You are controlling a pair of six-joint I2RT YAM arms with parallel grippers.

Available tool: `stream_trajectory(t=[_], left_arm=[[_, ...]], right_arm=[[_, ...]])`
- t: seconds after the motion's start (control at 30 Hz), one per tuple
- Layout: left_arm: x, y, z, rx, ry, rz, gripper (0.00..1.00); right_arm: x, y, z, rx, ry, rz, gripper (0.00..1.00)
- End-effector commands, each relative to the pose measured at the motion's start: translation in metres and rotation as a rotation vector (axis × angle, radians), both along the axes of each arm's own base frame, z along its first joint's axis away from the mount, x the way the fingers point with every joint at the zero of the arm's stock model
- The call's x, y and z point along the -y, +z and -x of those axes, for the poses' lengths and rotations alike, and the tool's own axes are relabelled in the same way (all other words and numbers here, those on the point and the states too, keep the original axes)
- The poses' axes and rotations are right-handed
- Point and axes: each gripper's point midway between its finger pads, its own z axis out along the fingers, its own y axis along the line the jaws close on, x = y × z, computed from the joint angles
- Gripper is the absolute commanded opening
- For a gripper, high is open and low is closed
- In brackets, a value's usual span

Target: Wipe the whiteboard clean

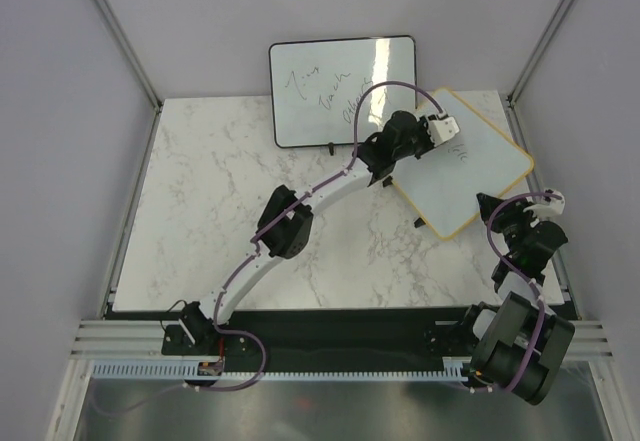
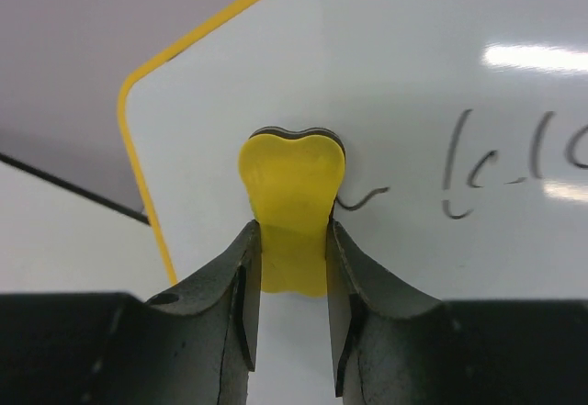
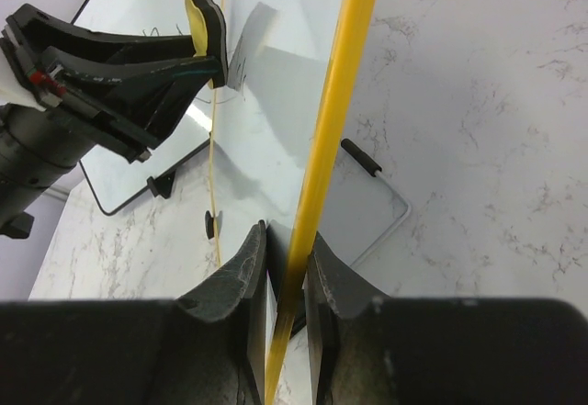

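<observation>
The whiteboard [image 1: 480,176], with a yellow-tan frame, stands tilted at the right of the marble table, handwriting [image 2: 514,162] on it. My left gripper [image 1: 447,126] is shut on a yellow eraser [image 2: 292,194]. The eraser's dark felt side presses the board [image 2: 413,74] near its upper left corner, just left of a pen stroke. My right gripper [image 3: 287,240] is shut on the board's frame edge [image 3: 335,102] at its right side [image 1: 535,201]. From the right wrist, the eraser [image 3: 207,24] shows against the board surface [image 3: 276,74].
A black-framed whiteboard [image 1: 340,86] with writing leans at the back of the table, close behind the left arm. A wire stand [image 3: 386,194] and small black feet [image 3: 212,224] sit under the held board. Grey walls close in both sides.
</observation>
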Motion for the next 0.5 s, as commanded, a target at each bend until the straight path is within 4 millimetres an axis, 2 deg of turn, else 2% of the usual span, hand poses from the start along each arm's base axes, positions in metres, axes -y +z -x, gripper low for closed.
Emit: stream_trajectory(t=[0.0, 0.07, 0.2, 0.3, 0.47], left_arm=[[0.038, -0.002, 0.092, -0.077, -0.321, -0.104, 0.02], [0.031, -0.021, 0.114, -0.108, -0.423, -0.204, 0.02], [0.005, -0.051, 0.138, -0.099, -0.548, -0.393, 0.02], [-0.002, -0.051, 0.143, -0.073, -0.570, -0.442, 0.02], [0.002, -0.016, 0.137, -0.044, -0.520, -0.393, 0.02]], right_arm=[[0.003, 0.006, -0.004, 0.029, 0.006, 0.119, 0.00], [0.001, 0.006, -0.003, 0.027, 0.011, 0.120, 0.00], [-0.001, 0.007, -0.003, 0.033, 0.016, 0.131, 0.00], [-0.006, 0.010, -0.003, 0.051, 0.036, 0.156, 0.00], [-0.006, 0.011, -0.005, 0.073, 0.020, 0.241, 0.00]])
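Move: The left hand holds the yellow eraser at the far end of the yellow-edged whiteboard. The clear patch it is taken to lies about 12 cm back, 1 cm right and 2 cm lower; the leftover writing is about 6 cm back and 2 cm right, and the black-framed board some 23 cm left, 5 cm ahead. From the right hand, gripping the near edge, that patch is roughly 6 cm ahead, 7 cm left. Keeping its pinch on the eraser and rubbing it along the yellow-edged board's face, the left hand sweeps back some 12 cm, past the leftover strokes towards the right hand, sinking slightly near the end and easing to a stop. The wrist turns about 25 degrees clockwise and rolls, left side rising. The right hand stays put, still clamping the board's near edge. ##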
